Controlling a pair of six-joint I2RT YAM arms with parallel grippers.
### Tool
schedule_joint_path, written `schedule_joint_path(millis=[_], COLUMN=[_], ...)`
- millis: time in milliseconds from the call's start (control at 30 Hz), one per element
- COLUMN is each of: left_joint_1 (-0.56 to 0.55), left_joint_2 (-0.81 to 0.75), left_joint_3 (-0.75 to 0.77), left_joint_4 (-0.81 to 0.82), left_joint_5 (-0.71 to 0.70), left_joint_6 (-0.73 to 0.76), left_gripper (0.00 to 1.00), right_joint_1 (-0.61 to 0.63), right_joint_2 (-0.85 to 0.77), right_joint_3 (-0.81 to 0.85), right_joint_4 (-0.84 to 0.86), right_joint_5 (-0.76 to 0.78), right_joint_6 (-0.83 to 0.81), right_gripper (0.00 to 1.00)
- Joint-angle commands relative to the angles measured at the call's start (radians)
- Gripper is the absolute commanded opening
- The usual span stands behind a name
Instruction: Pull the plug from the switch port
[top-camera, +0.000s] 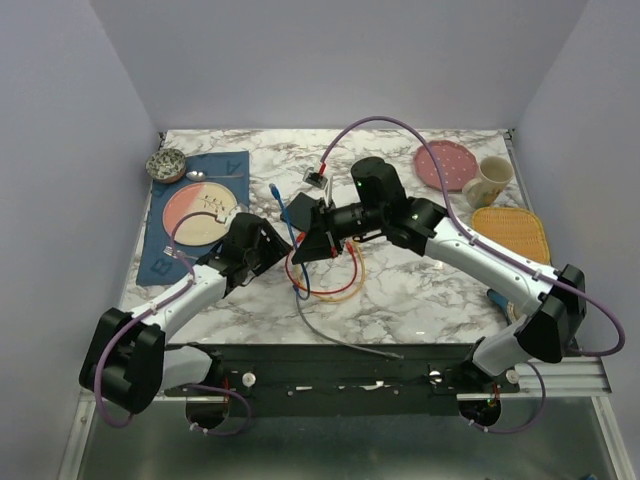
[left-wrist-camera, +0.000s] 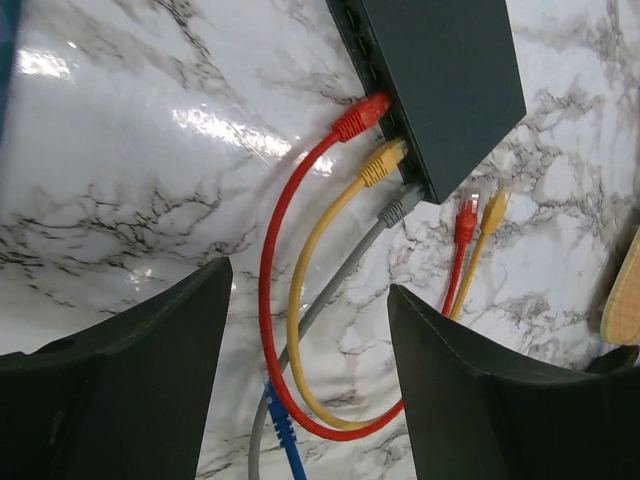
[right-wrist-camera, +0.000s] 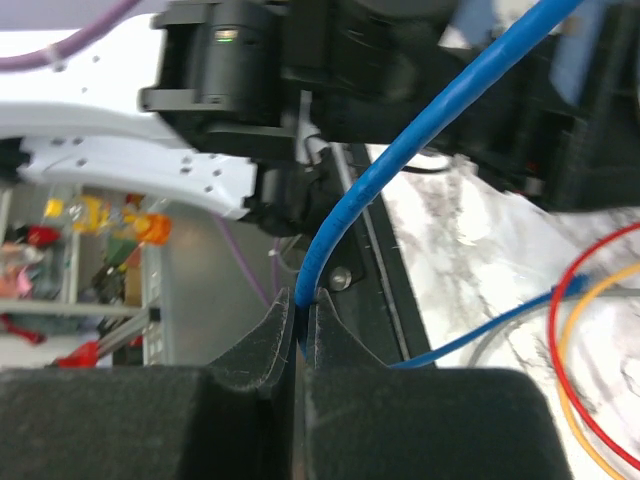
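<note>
The switch (left-wrist-camera: 440, 70) is a flat black box at the top right of the left wrist view. A red plug (left-wrist-camera: 360, 115), a yellow plug (left-wrist-camera: 383, 160) and a grey plug (left-wrist-camera: 400, 207) sit in its edge sockets. A blue plug (left-wrist-camera: 275, 425) lies loose on the marble, apart from the switch. My left gripper (left-wrist-camera: 308, 278) hangs open above the cable loops with nothing between its fingers. My right gripper (right-wrist-camera: 300, 315) is shut on the blue cable (right-wrist-camera: 400, 140), which rises from the jaws. From above, the right gripper (top-camera: 308, 245) covers most of the switch (top-camera: 298, 210), with the left gripper (top-camera: 270, 240) beside it.
Loose red (left-wrist-camera: 466, 215) and yellow (left-wrist-camera: 494, 205) cable ends lie beside the switch. A blue placemat (top-camera: 170, 240) with a plate (top-camera: 195, 215), bowl (top-camera: 166, 163) and spoon is at the left. A pink plate (top-camera: 445, 165), mug (top-camera: 487, 180) and orange mat (top-camera: 510, 235) are at the right.
</note>
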Motion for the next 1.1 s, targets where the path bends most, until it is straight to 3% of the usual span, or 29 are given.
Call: schedule_joint_path(millis=[0, 167, 267, 333, 433, 467, 567, 700, 833, 900, 1067], left_joint_1=[-0.05, -0.057, -0.057, -0.057, -0.056, -0.056, -0.056, -0.056, -0.056, -0.056, -0.056], left_joint_2=[0.048, 0.05, 0.03, 0.013, -0.03, -0.048, -0.078, -0.087, -0.087, -0.081, -0.052], left_joint_3=[0.037, 0.026, 0.025, 0.021, 0.009, 0.003, -0.017, -0.018, -0.012, -0.011, -0.018], left_joint_4=[0.047, 0.052, 0.043, 0.018, -0.014, -0.02, -0.026, -0.043, -0.057, -0.06, -0.048], left_joint_5=[-0.008, -0.021, -0.038, -0.069, -0.12, -0.129, -0.141, -0.141, -0.149, -0.147, -0.132], left_joint_6=[-0.018, -0.022, -0.021, -0.021, -0.026, -0.033, -0.039, -0.039, -0.038, -0.035, -0.029], left_gripper=[0.72, 0.7, 0.7, 0.72, 0.72, 0.72, 0.72, 0.72, 0.73, 0.74, 0.75], right_joint_1=[0.006, 0.012, 0.012, 0.012, -0.002, -0.006, -0.074, -0.193, -0.316, -0.397, -0.496], right_joint_2=[-0.046, -0.042, -0.081, -0.144, -0.158, -0.148, -0.071, 0.079, 0.291, 0.421, 0.601], right_joint_3=[0.015, 0.009, -0.011, -0.022, 0.073, 0.105, 0.24, 0.394, 0.589, 0.694, 0.764], right_joint_4=[0.029, 0.141, 0.162, 0.146, 0.012, -0.073, -0.195, -0.285, -0.388, -0.46, -0.482], right_joint_5=[-0.199, -0.389, -0.3, -0.107, 0.321, 0.548, 0.867, 1.127, 1.184, 1.129, 0.982], right_joint_6=[-0.01, 0.064, 0.046, 0.014, -0.037, -0.037, 0.009, 0.052, 0.072, 0.095, 0.097], right_gripper=[0.01, 0.01, 0.01, 0.01, 0.01, 0.01, 0.01, 0.01, 0.01, 0.01, 0.01])
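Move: The blue cable in my right fingers is going to the clear tabletop beside the pink plate, centred some 38 cm ahead, 23 cm right and 29 cm below them. The pink plate is about 44 cm ahead and 40 cm right. The switch sits 27 cm ahead, 1 cm left; the red and yellow cables' loop 10 cm ahead, 4 cm right. From my left hand the clear spot is about 26 cm ahead, 31 cm right, 8 cm below. Keeping the blue cable pinched, I draw my right hand back and up about 4 cm, then swing it fast past the switch, roughly 40 cm forward and 20 cm right, towards the clear table by the pink plate. It arcs up, then sinks over 10 cm as the wrist turns some 80 degrees clockwise. My left hand shifts a couple of centimetres right and returns, empty. ##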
